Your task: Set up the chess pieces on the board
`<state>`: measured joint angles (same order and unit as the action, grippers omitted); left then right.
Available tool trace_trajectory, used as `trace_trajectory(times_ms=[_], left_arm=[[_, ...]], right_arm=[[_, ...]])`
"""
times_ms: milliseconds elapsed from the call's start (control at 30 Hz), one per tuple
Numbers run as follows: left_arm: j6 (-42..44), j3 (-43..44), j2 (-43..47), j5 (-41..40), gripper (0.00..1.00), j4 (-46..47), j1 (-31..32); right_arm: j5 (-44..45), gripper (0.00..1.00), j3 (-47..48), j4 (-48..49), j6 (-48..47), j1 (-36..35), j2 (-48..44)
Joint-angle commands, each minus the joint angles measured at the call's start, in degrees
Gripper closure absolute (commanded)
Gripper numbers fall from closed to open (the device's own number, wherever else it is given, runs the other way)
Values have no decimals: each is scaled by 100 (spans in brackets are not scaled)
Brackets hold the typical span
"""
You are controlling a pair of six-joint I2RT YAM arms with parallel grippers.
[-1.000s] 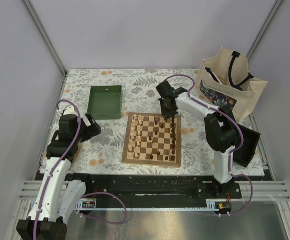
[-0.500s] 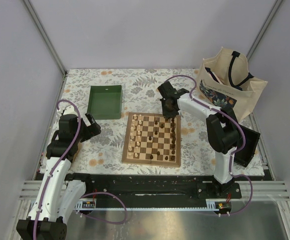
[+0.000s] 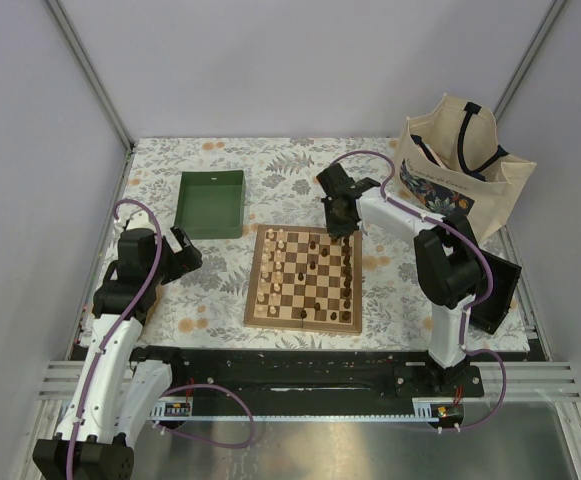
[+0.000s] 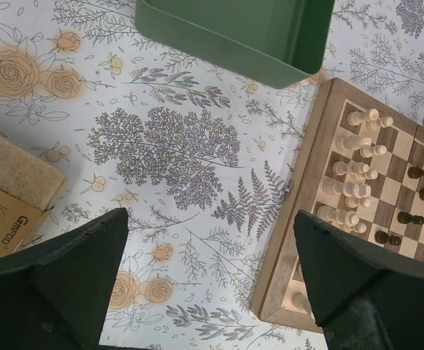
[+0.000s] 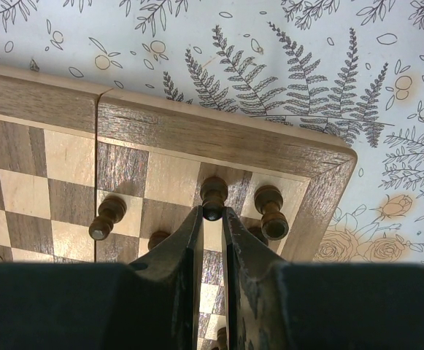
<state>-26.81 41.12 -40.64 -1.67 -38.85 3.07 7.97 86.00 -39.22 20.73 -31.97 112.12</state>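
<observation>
The board (image 3: 304, 321) lies mid-table with pale chess pieces (image 3: 273, 268) along its left side and dark chess pieces (image 3: 347, 272) along its right. My right gripper (image 3: 340, 222) hangs over the far right corner. In the right wrist view it (image 5: 212, 213) is shut on the head of a dark piece (image 5: 213, 191) that stands upright in the edge row, beside another dark piece (image 5: 270, 210). My left gripper (image 4: 210, 222) stands open above the floral cloth, left of the board (image 4: 310, 240), holding nothing.
A green tray (image 3: 212, 203) sits far left of the board. A cream tote bag (image 3: 460, 165) stands at the far right, with a black object (image 3: 495, 290) near the right edge. A cardboard pack (image 4: 7, 211) lies by my left gripper.
My right gripper has shifted slightly right at the board's far edge, still shut on the dark piece. The left arm has not moved.
</observation>
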Motion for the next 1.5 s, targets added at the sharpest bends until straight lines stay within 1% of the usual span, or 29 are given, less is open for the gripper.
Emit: trace_trajectory(times_ms=[0, 433, 533, 733, 1000, 1333, 1467], left_arm=[[35, 71, -14, 71, 1, 299, -26], [27, 80, -31, 79, 1, 299, -26], [27, 80, -5, 71, 1, 299, -26], [26, 80, -23, 79, 1, 299, -26], [27, 80, -14, 88, 1, 308, -26], [26, 80, -5, 88, 1, 308, -26], [26, 80, -14, 88, 1, 308, -26]], right_arm=[[135, 83, -74, 29, -52, 76, -304], [21, 81, -109, 90, -52, 103, -269], [-23, 78, -101, 81, -69, 103, -260], [-216, 67, -22, 73, -139, 103, -287], [-497, 60, 189, 55, -324, 94, -453], [-340, 57, -144, 231, -254, 15, -1016], [-532, 57, -302, 266, -166, -99, -1174]])
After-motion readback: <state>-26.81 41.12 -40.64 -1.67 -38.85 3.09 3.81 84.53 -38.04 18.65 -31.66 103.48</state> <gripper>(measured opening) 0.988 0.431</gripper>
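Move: The right hand already grips the head of a dark pawn, its middle about 2 cm below the hand point, at the board's far right. The dark corner piece stands roughly 3 cm to the right of the hand and level with it; one dark piece is some 3 cm left and 3 cm back, another about 5 cm left and 1 cm back. From the idle left hand the pawn lies around 37 cm right, 12 cm ahead and 12 cm lower. Barely sideways at first, the right hand eases the held pawn under half a centimetre to the right towards the corner piece and pauses. There its fingers open to about twice their gap and let the pawn go; the hand shifts about 1 cm back left, tilting slightly with its left side rising, then climbs some 5 cm straight off the pawn. ##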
